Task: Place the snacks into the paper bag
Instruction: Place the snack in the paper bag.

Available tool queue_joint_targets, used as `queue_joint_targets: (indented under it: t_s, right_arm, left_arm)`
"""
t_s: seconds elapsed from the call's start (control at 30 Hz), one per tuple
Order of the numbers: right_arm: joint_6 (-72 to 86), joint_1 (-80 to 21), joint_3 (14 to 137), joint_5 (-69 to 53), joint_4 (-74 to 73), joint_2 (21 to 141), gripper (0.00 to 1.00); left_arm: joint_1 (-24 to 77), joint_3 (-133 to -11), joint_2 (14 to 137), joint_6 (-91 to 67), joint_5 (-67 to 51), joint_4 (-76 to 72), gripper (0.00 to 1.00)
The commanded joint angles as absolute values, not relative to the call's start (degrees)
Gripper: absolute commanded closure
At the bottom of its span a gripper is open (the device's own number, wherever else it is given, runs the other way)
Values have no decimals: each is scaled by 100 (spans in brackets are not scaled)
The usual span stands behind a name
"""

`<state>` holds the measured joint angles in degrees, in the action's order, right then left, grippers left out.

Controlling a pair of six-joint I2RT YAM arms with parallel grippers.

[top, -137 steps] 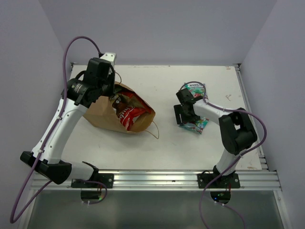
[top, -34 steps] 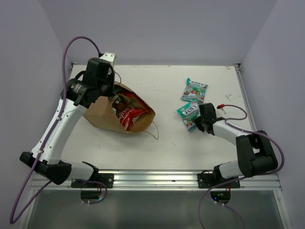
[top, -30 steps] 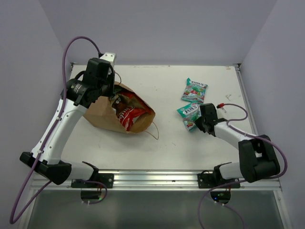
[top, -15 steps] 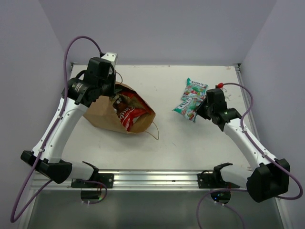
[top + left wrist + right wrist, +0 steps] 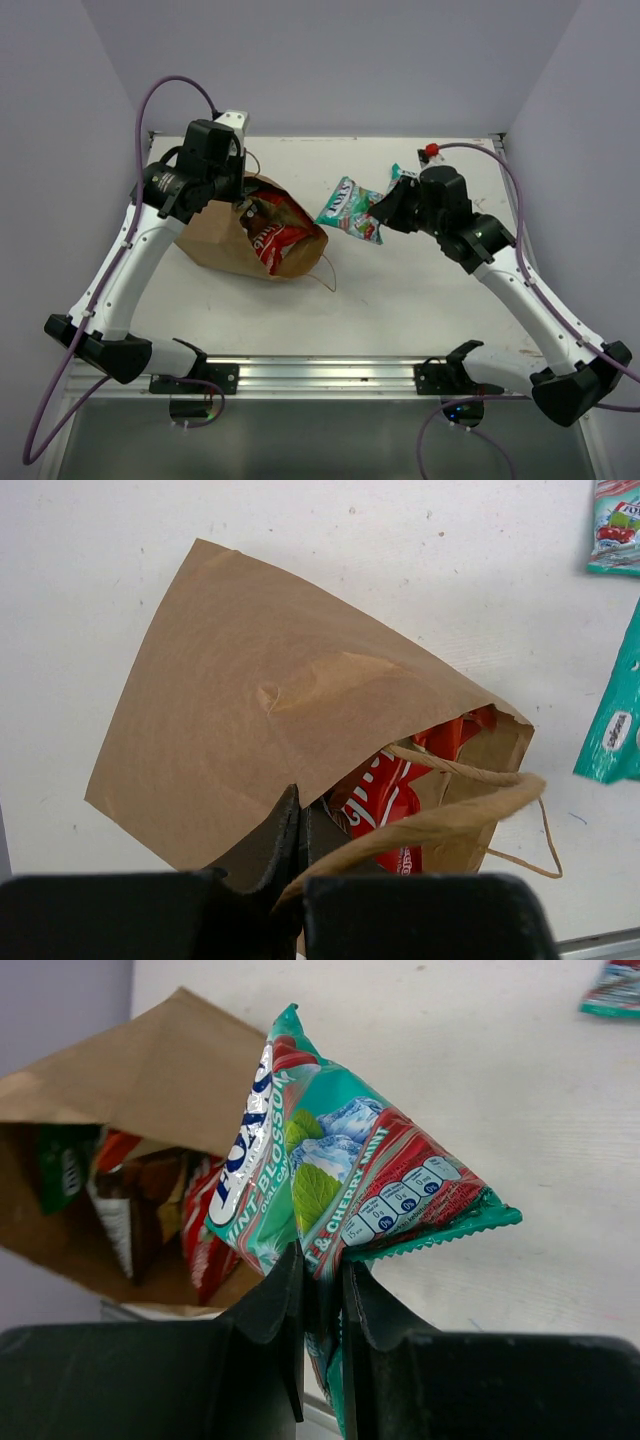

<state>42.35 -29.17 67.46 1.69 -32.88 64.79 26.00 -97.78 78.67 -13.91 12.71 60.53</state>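
The brown paper bag (image 5: 212, 243) lies on its side at the left with its mouth facing right. My left gripper (image 5: 236, 196) is shut on the bag's upper rim (image 5: 300, 810), holding the mouth up. Red and brown snacks (image 5: 272, 240) show inside (image 5: 150, 1210). My right gripper (image 5: 384, 214) is shut on a green candy packet (image 5: 349, 209), which hangs in the air just right of the bag's mouth. In the right wrist view the packet (image 5: 330, 1160) is pinched between the jaws (image 5: 322, 1290), with the bag (image 5: 130, 1070) behind it.
Another teal packet (image 5: 397, 172) lies on the white table at the back, mostly hidden by my right arm; it also shows in the wrist views (image 5: 615, 525) (image 5: 612, 988). A loop handle (image 5: 322, 272) trails from the bag. Grey walls enclose the table.
My right gripper has lifted the green candy packet off the table and carried it left toward the bag's mouth. The left arm and bag have stayed put.
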Motion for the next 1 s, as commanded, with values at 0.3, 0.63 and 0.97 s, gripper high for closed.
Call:
queue_joint_targets:
  t_s: [0.3,0.63,0.97]
  right_arm:
    - [3481,-4753,8191,-18,-2813,7224,100]
    - [2874,-5309,9008,606,-2786,8375,100]
    - [2487,-5309,9809,940,-2787,8841,100]
  left_arm:
    - [2610,-10090,7892,-1354,1072,5818,100]
    - [2619,-10064,7840,-1345,1002,5968,100]
    - [2619,-9844,7752,-1301,932,6012,100]
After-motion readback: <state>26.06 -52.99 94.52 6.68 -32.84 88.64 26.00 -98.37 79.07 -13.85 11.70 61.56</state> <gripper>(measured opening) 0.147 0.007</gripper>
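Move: The paper bag's open mouth lies about 20 cm to the left of the right hand, which already holds the teal Fox's snack, and some 2 cm back and 8 cm lower. The red snack packet shows just inside, about 23 cm left, 3 back and 13 below. The last snack lies on the table, 20 cm ahead, 11 right and 25 down. From the left hand, the mouth is 9 cm right, 4 back and 12 below. Still pinching the Fox's snack by one end, the right hand carries it about 17 cm left to the bag's mouth, turning nearly 30 degrees counter-clockwise. On the way it arcs over a 5 cm hump, swinging back 5 cm, then sinks almost to its starting height before easing forward and rising 3 cm with its fingers tipping up. The left hand stays put, keeping its pinch on the bag's rim. ##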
